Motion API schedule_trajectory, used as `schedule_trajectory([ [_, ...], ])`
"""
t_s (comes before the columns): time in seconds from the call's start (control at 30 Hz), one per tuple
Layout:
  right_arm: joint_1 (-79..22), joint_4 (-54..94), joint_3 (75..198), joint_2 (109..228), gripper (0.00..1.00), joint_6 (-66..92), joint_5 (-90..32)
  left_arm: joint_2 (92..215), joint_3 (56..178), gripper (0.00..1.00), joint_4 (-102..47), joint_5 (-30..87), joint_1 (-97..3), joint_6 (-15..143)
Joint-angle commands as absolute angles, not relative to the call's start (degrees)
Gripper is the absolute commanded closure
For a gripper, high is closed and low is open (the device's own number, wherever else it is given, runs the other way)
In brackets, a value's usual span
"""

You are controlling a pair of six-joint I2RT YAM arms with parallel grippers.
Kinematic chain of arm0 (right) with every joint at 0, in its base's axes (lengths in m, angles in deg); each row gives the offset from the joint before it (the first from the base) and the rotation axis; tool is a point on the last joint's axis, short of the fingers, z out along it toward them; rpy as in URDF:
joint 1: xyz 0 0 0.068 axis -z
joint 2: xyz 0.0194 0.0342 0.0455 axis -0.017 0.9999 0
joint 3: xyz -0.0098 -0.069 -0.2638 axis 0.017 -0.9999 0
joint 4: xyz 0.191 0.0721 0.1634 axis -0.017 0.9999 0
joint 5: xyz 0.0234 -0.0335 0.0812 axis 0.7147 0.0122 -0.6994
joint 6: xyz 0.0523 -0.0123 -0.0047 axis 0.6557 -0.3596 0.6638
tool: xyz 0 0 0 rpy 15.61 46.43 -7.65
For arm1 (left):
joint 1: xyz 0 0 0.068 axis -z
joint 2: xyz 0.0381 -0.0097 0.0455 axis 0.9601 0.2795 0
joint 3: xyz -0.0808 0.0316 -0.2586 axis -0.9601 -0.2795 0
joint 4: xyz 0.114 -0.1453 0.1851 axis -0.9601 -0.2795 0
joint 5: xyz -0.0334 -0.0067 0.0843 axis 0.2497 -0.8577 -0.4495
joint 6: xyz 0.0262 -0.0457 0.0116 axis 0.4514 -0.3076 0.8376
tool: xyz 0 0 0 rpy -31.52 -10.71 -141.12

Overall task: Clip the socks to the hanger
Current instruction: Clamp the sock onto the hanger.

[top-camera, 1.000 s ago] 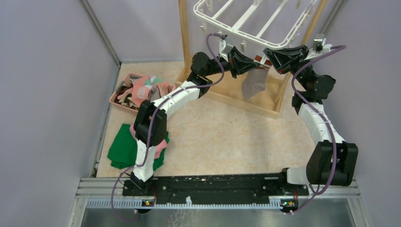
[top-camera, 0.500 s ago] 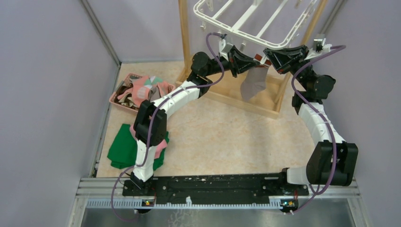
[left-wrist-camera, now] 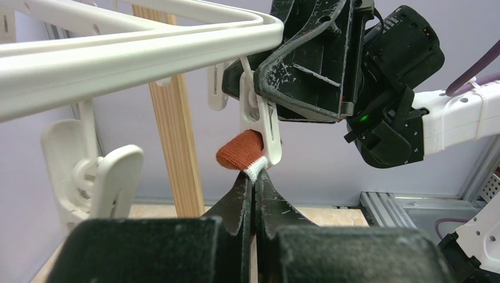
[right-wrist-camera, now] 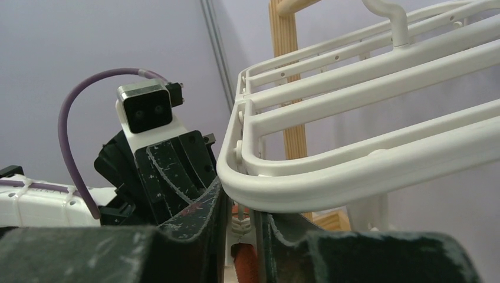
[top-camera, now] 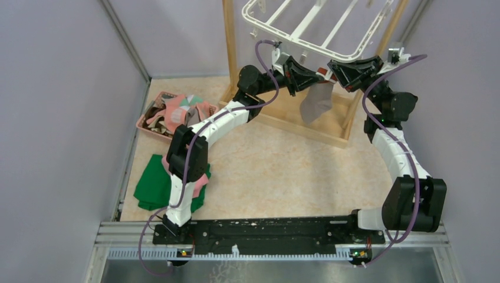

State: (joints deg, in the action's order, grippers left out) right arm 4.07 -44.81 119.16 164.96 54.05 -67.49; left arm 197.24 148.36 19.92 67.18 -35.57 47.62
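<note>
The white hanger [top-camera: 306,35] hangs from the wooden stand at the back. A grey sock [top-camera: 315,103] with a red-and-white cuff [left-wrist-camera: 239,150] dangles below its near rim. My left gripper [left-wrist-camera: 255,177] is shut on the cuff's white stripe, right under a white clip [left-wrist-camera: 262,127] whose lower end sits on the cuff. From the other side my right gripper [right-wrist-camera: 239,206] reaches in, its fingers narrowly closed on the clip's upper part under the hanger rim [right-wrist-camera: 306,183]. In the top view the two grippers meet tip to tip [top-camera: 325,73]. More socks [top-camera: 180,109] lie in a basket.
A pink basket [top-camera: 144,124] stands at the left wall. A green cloth [top-camera: 154,183] with a pink cloth [top-camera: 202,180] lies by the left arm's base. The wooden stand [top-camera: 230,47] has a floor bar [top-camera: 301,131]. Another clip [left-wrist-camera: 112,177] dangles left of my left gripper.
The hanging part of the sock hangs almost as before. Both grippers stay at the clip.
</note>
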Motion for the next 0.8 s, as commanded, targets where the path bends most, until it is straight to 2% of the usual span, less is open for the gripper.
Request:
schedule_trajectory([
  [0.0, 3.66, -45.03, 120.66, 163.28, 0.79, 53.32, -68.10, 195.11, 148.26, 1.00, 22.88, 67.22, -35.62, 47.04],
  [0.43, 3.66, -44.00, 120.24, 161.97, 0.49, 52.63, -67.64, 194.95, 147.92, 1.00, 21.90, 66.27, -35.62, 47.31],
  [0.53, 3.62, -41.53, 119.24, 160.31, 0.41, 50.25, -67.15, 194.00, 146.25, 0.89, 21.84, 65.26, -35.57, 47.69],
  [0.73, 3.83, -30.86, 114.97, 153.41, 0.24, 41.11, -63.74, 188.36, 137.43, 0.49, 21.98, 61.43, -35.71, 49.53],
  [0.77, 3.87, -30.03, 113.89, 152.21, 0.14, 40.35, -63.12, 187.18, 135.44, 0.44, 22.28, 60.79, -35.65, 49.92],
])
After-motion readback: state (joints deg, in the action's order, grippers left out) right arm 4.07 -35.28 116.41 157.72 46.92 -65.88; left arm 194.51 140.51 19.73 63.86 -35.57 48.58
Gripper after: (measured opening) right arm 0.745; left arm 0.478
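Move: The left hand still pinches the sock's striped cuff, with the hanger clip about 3 cm above the fingertips, 2 cm to the right and 1 cm forward; the grey sock hangs about 9 cm straight below, and the next clip is some 6 cm left, 5 cm forward and 3 cm up. The right hand has its fingers around the clip's upper arms, the clip's middle about 1 cm below with no sideways or forward offset, and the hanger rail about 3 cm straight above. Spreading its fingers first while almost in place, the right hand lets go of the clip's arms, going from nearly shut to about three-quarters open, and only at the end eases back some 1.5 cm. The left hand holds the cuff still for most of this, then opens about halfway and sinks away from the clip about 3 cm, coming free of the sock. ##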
